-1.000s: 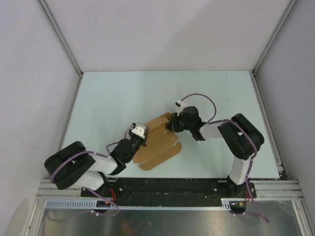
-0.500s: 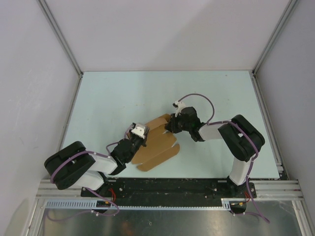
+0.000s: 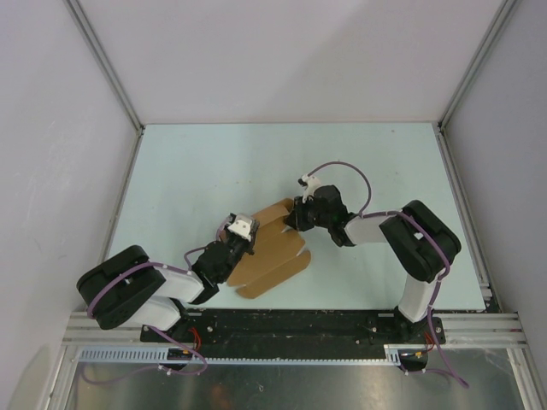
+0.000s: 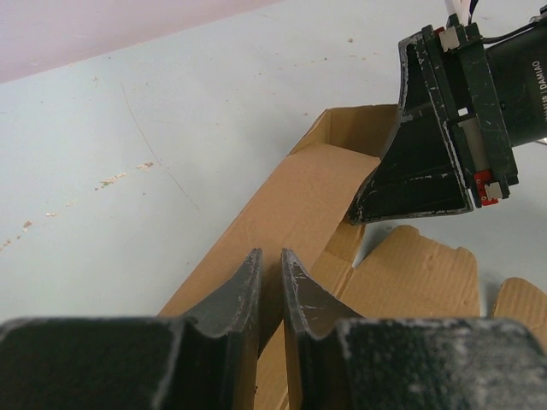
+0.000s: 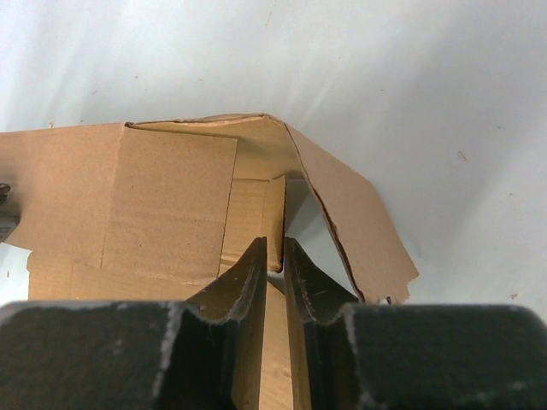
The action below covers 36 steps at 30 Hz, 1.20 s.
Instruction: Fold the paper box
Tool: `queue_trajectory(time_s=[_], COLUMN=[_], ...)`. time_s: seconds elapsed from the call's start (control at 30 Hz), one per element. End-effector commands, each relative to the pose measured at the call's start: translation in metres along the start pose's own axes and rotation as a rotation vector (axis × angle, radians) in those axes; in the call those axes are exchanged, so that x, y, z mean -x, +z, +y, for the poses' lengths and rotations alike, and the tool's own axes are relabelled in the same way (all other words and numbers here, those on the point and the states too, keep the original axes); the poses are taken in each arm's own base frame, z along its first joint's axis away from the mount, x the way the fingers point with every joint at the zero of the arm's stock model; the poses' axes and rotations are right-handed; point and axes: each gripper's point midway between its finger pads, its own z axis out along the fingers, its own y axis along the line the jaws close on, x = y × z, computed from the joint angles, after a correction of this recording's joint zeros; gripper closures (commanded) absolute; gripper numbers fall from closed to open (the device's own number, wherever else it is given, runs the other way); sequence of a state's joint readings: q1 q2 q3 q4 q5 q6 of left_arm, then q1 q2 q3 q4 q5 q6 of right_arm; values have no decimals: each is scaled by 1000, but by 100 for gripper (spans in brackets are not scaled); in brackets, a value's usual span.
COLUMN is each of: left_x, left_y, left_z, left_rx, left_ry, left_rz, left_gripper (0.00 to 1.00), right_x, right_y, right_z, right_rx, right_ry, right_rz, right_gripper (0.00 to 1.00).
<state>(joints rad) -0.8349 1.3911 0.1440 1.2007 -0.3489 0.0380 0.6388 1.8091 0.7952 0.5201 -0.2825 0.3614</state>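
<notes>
The paper box is a tan die-cut cardboard sheet lying partly folded at mid-table, between both arms. My left gripper is on its left side. In the left wrist view its jaws stand almost together, pinching a raised long panel of the paper box. My right gripper is at the sheet's far right corner. Seen from the right wrist, its jaws are shut on a thin flap edge of the paper box, with a curled flap to their right. The right gripper's fingers press against the panel's far end.
The pale green table is boxed in by white walls and aluminium corner posts. A metal rail carrying both arm bases runs along the near edge. Rounded flaps of the sheet lie flat beside the raised panel.
The right gripper has closed on the flap and crept slightly left and toward the far side. The sheet's near flaps shifted a little left with it. The left arm stayed put.
</notes>
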Motion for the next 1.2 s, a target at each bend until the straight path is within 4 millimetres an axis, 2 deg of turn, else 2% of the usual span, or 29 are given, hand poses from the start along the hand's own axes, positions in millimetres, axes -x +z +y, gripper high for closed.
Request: queue_trajectory(time_s=[0.0,0.3,0.53,0.63,0.7,0.8,0.87,0.93,1.07,1.17], left_x=[2,1,1,2,3,7,11,13,11,11], left_y=[-1,-2,-2,-2,-3,-4,-4,-4,-4,-3], left_z=[3,3,3,3,4,5,4,4,5,4], left_rx=[12,11,11,12,16,18,15,15,18,15], left_ry=[24,23,22,22,19,13,7,7,10,9], left_rz=[-7,-4,-3,-7,-11,-24,-36,-40,-34,-33], left_gripper=[81,81,81,81,81,81,81,81,81,81], right_x=[17,14,12,15,15,19,23,24,41,47], right_y=[0,1,3,2,0,-6,-12,-16,-43,-59], right_z=[24,34,37,30,15,6,5,5,10,4], right_rx=[75,101,113,66,-15,-85,-100,-107,-157,-225], right_ry=[-69,-89,-85,-89,-88,-99,-105,-121,-174,-220], right_rz=[-62,-62,-60,-68,-68,-75,-81,-86,-112,-113], right_gripper=[81,75,75,75,74,74,70,62,53,44])
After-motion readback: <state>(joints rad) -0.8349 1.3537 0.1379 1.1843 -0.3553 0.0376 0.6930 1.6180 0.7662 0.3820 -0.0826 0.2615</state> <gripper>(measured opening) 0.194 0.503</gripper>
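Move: The small corner tab is right at the right fingertips, maybe 1 cm below them. The hanging end flap is some 4 cm ahead and about 2 cm above. The raised far wall's middle is roughly 4 cm left and 2 cm ahead, 2 cm higher; the bottom panel's middle is about 9 cm back, 6 cm left and 3 cm lower. From the left hand, the tab lies about 5 cm ahead, 7 cm right and 5 cm lower. Leftward and slightly back at first, the right hand eases about 2 cm while low at the corner tab, pushing the board along with it. Then it reverses, going right and lifting about 3 cm, coming clear of the tab as its fingers open to half and ending close by the end flap. The left fingers keep their hold on the raised far wall. ##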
